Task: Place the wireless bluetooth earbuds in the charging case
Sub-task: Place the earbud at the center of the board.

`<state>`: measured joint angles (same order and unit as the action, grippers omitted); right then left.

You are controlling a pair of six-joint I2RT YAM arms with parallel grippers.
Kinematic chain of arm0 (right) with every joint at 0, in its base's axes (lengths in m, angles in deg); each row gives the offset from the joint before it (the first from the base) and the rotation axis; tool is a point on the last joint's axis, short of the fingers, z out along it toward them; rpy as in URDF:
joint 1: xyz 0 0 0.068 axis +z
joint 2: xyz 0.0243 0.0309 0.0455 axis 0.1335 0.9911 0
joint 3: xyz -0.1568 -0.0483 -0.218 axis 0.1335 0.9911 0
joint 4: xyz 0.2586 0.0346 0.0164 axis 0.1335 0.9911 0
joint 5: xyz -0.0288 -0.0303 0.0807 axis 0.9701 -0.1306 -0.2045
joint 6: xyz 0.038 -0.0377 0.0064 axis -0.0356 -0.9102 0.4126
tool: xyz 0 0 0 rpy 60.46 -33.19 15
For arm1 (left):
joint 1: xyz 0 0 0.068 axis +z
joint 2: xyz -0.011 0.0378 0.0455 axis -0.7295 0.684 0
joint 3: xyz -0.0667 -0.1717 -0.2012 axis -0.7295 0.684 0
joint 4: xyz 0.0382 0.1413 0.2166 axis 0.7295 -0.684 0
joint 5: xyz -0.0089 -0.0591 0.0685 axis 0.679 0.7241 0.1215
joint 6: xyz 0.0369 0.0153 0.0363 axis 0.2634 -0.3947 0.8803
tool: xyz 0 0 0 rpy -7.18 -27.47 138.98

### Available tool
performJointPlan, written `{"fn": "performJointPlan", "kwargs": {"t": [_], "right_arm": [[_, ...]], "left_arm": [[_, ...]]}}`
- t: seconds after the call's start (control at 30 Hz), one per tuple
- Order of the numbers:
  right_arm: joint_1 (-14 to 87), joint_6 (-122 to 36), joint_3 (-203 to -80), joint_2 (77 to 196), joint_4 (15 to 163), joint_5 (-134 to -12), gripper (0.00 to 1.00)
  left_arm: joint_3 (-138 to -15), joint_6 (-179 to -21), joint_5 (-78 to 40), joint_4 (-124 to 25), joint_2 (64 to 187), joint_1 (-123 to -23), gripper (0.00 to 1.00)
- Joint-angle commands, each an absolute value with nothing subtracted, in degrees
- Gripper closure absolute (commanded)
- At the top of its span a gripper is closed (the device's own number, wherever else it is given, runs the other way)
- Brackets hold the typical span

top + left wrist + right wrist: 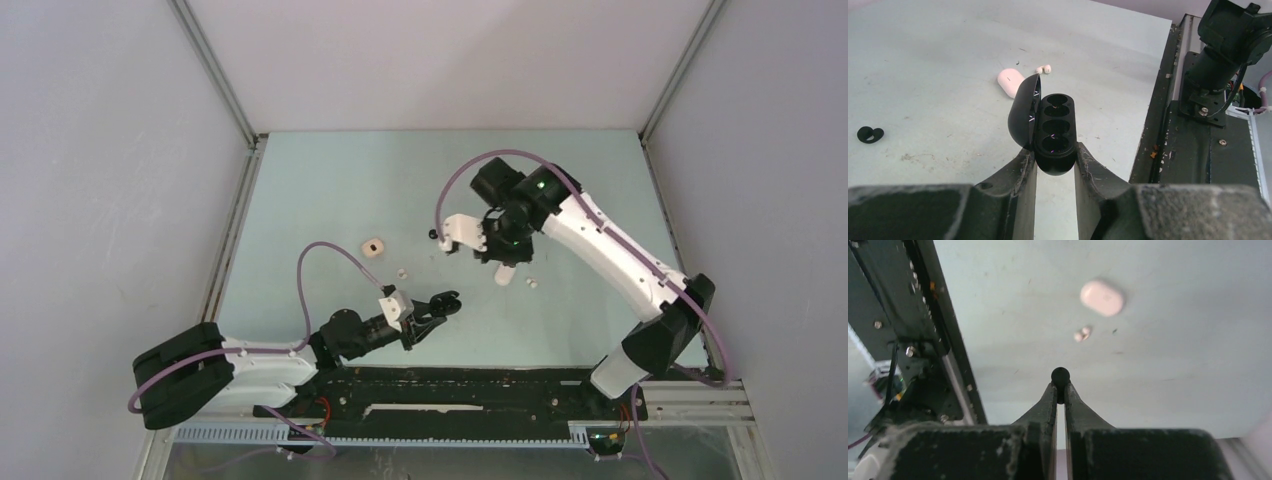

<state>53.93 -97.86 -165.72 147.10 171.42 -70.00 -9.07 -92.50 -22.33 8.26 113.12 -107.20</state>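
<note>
My left gripper (pixel 445 303) (pixel 1054 152) is shut on an open black charging case (pixel 1054 127), gripping its near end. The lid stands up on the left and the sockets look empty. My right gripper (pixel 437 237) (pixel 1060 386) is shut on a black earbud (pixel 1060 375), held above the table up and to the right of the case. A second black earbud (pixel 870 134) lies on the table, far left in the left wrist view. A closed pale pink case (pixel 1010 82) and two pale earbuds (pixel 1044 69) lie beyond the black case.
A pale pink case (pixel 1102 297) with two small pale buds (pixel 1082 333) lies below the right gripper. The top view shows a cream case (pixel 373 245), small buds (pixel 401 271), a white case (pixel 507 275) and a bud (pixel 532 283). The black rail (pixel 450 385) runs along the near edge.
</note>
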Motion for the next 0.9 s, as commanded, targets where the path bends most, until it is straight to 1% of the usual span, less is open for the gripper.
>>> {"fn": "performJointPlan", "kwargs": {"t": [0.0,0.17,0.3,0.4,0.57,0.77,0.87], "right_arm": [[46.28,-104.72,-157.45,147.59,174.65,-79.01,0.99],[47.51,-101.49,-149.21,153.11,172.04,-87.01,0.97],[48.6,-99.57,-148.14,160.13,169.05,-92.47,0.95],[48.96,-98.27,-148.81,166.38,166.07,-92.41,0.95],[49.53,-97.0,-151.16,173.52,161.02,-92.3,0.95],[51.23,-96.14,-151.5,177.27,157.15,-91.53,0.94],[51.18,-95.63,-151.26,178.19,155.76,-90.63,0.89]], "left_arm": [[-10.59,-90.56,-22.04,9.61,111.45,-107.32,1.0],[-7.72,-90.0,-16.91,14.64,107.95,-107.38,1.0],[-7.71,-89.67,-10.9,15.38,108.12,-107.4,1.0],[-8.32,-90.26,-8.46,15.41,109.62,-107.47,1.0],[-9.17,-90.38,-8.28,14.4,111.0,-107.71,1.0],[-9.77,-90.12,-8.45,12.76,111.01,-107.84,1.0],[-9.97,-89.98,-8.54,12.3,111.05,-107.84,1.0]]}}
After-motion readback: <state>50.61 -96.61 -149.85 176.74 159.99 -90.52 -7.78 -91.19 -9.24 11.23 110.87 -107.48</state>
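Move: The right hand already holds a black earbud; the bare spot at mid-board it is taken to lies about 21 cm below, 4 cm back and 2 cm left. On the board, the pale case lies some 7 cm ahead and 2 cm right, the pale earbuds 5 cm ahead and 8 cm right. The open black case is roughly 7 cm back, 10 cm left and 9 cm below. From the left hand, that spot is 2 cm ahead, 9 cm right, 12 cm down. The right hand lowers its earbud about 20 cm to bare board, fingertips tipping back; the left retreats 4 cm. ##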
